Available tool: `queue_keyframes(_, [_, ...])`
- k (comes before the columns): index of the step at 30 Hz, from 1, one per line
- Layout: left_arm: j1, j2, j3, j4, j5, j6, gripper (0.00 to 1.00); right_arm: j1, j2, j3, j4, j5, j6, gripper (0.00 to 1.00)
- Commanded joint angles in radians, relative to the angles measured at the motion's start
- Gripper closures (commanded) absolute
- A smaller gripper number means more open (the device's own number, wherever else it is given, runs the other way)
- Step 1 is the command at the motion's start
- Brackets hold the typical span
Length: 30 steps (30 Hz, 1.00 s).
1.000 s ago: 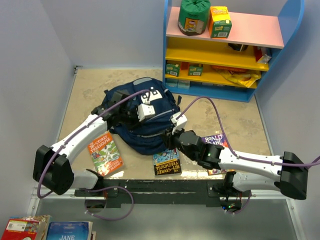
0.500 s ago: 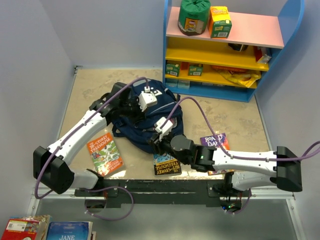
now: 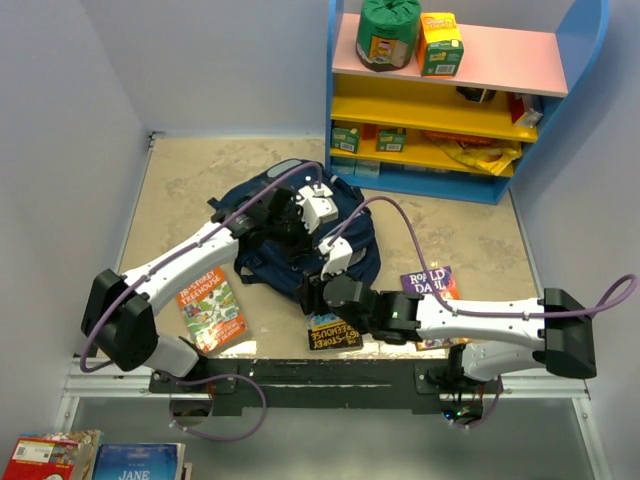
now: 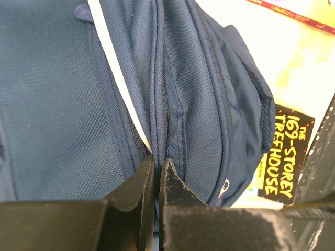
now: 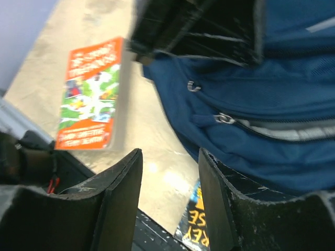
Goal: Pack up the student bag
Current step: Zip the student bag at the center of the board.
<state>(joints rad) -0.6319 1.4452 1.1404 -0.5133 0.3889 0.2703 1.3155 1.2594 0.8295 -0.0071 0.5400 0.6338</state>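
Observation:
The student bag (image 3: 362, 245), navy blue, lies slumped on the table's middle. My left gripper (image 3: 296, 222) is on top of it. In the left wrist view the jaws (image 4: 157, 162) are pinched shut on a fold of the bag's fabric (image 4: 63, 104) beside a zip seam. My right gripper (image 3: 312, 297) hangs at the bag's near edge. In its own view the right gripper (image 5: 170, 157) stands open over the table and part of a black book with nothing between the fingers. The bag (image 5: 272, 130) and its metal zip pulls (image 5: 225, 119) are just beyond the fingertips.
An orange Treehouse book (image 3: 210, 308) lies left of the bag. A black 169-Storey Treehouse book (image 3: 333, 330) sits under the right wrist and a purple Roald Dahl book (image 3: 430, 282) to its right. A blue shelf unit (image 3: 450, 100) with snacks stands at the back right.
The left gripper has pulled the bag's top to the right, still pinching it. The right gripper has slid left and nearer along the bag's front edge, and its jaws have opened wider.

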Motion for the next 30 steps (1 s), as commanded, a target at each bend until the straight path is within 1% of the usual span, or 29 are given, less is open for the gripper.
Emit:
queue_keyframes(1, [-0.028,0.032,0.076,0.216,-0.012,-0.043,1.00,0.001,0.021,0.026,-0.157,0.129,0.239,0.49])
queue_keyframes(3, [-0.038,0.040,0.094,0.214,-0.013,-0.051,1.00,0.002,0.032,0.045,-0.220,0.178,0.306,0.49])
queue_keyframes(5, [-0.052,0.044,0.097,0.220,-0.015,-0.051,1.00,0.002,0.031,0.056,-0.231,0.208,0.328,0.49])
queue_keyframes(8, [-0.065,0.064,0.116,0.223,-0.012,-0.055,1.00,0.001,0.043,0.066,-0.237,0.230,0.372,0.49])
queue_keyframes(9, [-0.069,0.072,0.134,0.220,-0.009,-0.059,1.00,0.001,0.060,0.075,-0.255,0.233,0.407,0.49])
queue_keyframes(13, [-0.083,0.093,0.159,0.219,-0.007,-0.059,1.00,0.001,0.106,0.140,-0.309,0.264,0.463,0.48])
queue_keyframes(18, [-0.088,0.089,0.142,0.219,-0.005,-0.052,1.00,-0.019,0.127,0.152,-0.327,0.287,0.492,0.47])
queue_keyframes(22, [-0.089,0.067,0.122,0.223,-0.008,-0.048,1.00,-0.042,0.115,0.122,-0.346,0.305,0.504,0.48])
queue_keyframes(30, [-0.091,0.066,0.116,0.231,-0.013,-0.034,1.00,-0.084,0.081,0.074,-0.352,0.256,0.514,0.49])
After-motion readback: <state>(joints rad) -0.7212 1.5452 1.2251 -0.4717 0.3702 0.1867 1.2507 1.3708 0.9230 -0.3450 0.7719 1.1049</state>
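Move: The zip pull on the bag's open zipper lies about 6 cm ahead of the right hand, straight ahead and some 5 cm below. The 169-Storey book, partly under the bag, is about 5 cm back and 6 cm to the right, 15 cm down; the red-and-green treehouse book is 25 cm left and 5 cm back, at the same level. From the left hand, the pull is roughly 5 cm back, 2 cm right and 2 cm lower. The bag's edge, still pinched in the left fingers, is drawn about 4 cm to the right, and then the left hand holds still. Meanwhile the half-open right hand sinks and shifts right, then works forward and right towards the zip pull, turning some 25 degrees clockwise and tipping slightly down, fingers staying apart; contact with the pull can't be made out. ##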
